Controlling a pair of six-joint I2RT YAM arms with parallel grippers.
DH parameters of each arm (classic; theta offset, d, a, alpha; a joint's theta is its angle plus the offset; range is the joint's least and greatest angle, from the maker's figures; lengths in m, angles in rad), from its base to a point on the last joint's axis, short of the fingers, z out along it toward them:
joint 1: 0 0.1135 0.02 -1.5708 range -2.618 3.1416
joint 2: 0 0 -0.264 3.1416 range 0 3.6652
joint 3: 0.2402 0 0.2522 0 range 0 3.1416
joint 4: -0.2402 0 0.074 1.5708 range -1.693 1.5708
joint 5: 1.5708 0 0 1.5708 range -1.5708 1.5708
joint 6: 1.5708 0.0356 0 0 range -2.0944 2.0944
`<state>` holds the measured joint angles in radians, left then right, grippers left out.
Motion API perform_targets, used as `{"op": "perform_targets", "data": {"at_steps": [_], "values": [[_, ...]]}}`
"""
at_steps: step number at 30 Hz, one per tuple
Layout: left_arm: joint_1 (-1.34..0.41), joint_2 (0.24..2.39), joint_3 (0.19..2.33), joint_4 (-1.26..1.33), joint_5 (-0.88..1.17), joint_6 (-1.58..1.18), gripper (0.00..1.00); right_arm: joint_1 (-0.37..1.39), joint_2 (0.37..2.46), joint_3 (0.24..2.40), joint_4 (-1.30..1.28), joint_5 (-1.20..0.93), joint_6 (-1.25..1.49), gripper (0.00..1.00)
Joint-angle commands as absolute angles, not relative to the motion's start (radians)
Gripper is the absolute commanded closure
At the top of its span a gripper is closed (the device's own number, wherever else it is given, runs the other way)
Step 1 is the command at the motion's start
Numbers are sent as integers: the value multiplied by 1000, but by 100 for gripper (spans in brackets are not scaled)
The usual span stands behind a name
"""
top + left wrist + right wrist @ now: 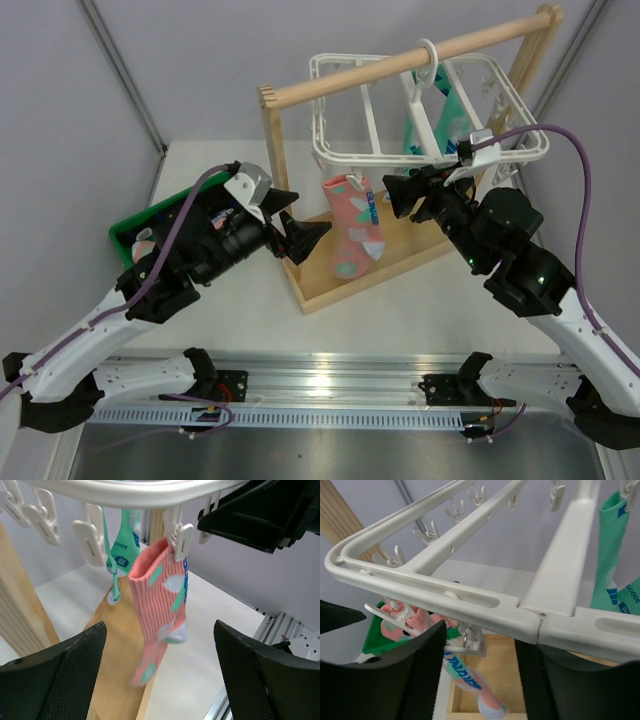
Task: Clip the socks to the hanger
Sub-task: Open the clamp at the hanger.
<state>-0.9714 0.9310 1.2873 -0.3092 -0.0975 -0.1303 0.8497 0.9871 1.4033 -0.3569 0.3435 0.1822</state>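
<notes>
One salmon-pink sock [355, 228] hangs by its cuff from a clip [180, 541] at the near-left corner of the white hanger [335, 152], which hangs from the wooden rod. My left gripper [306, 218] is open and empty, just left of the sock. In the left wrist view the sock [160, 605] dangles between and beyond the jaws of the left gripper [160, 680]. My right gripper [399, 195] is open under the hanger frame [470, 597], its jaws either side of a free clip [473, 642] next to the sock [470, 677]. The black socks are not in view.
The light wooden rack [330, 285] holds the hanger over its base board. Teal-green socks [440, 120] hang at the hanger's far side. A green tray [135, 228] sits at the left behind my left arm, with a bit of pink showing in it.
</notes>
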Motion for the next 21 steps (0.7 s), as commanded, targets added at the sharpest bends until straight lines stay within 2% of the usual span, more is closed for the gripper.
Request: {"op": "perform_targets", "data": {"at_steps": [1, 3, 4, 7, 10, 13, 16, 21], "values": [[-1006, 950, 1327, -296, -182, -95, 10, 857, 985, 1434, -296, 402, 176, 45], [-1022, 960, 1325, -291, -192, -94, 10, 859, 986, 1436, -296, 399, 176, 49], [-1026, 963, 1321, -287, -196, -91, 10, 859, 989, 1436, -295, 397, 175, 56], [-1043, 982, 1322, -267, -198, -84, 10, 859, 992, 1437, -299, 394, 175, 65], [-1063, 1012, 1336, -244, -204, -61, 10, 861, 993, 1439, -304, 370, 186, 81], [-1088, 1043, 1342, -184, -225, -15, 10, 861, 991, 1447, -313, 339, 202, 92], [-1109, 1086, 1324, -76, -250, 64, 10, 861, 992, 1457, -325, 307, 218, 97], [-1127, 1150, 1278, 132, -262, 184, 10, 859, 1003, 1474, -345, 252, 244, 100]]}}
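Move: The top of the pink sock, hanging from its clamp, is about 6 cm to the left hand's right, 3 cm ahead and 1 cm higher. The empty clamp lies some 11 cm to the left hand's right, 4 cm ahead and 3 cm up. For the right hand, the empty clamp is already between the open fingertips, about 1 cm ahead; the sock's top is some 6 cm left, level fore and aft, 1 cm lower, and the hanger's front rim 3 cm above and 1 cm ahead. Rightward, about 6.5 cm and gathering speed, the left hand travels with its fingers wide open towards the top of the hanging pink sock, edging slightly forward; it dips some 1.5 cm, then comes back up as the fingertips tip upward about 10 degrees. Meanwhile the right fingers close on the empty clamp beside it and pinch it, then keep that hold while easing back, left and up by 1 to 1.5 cm. ##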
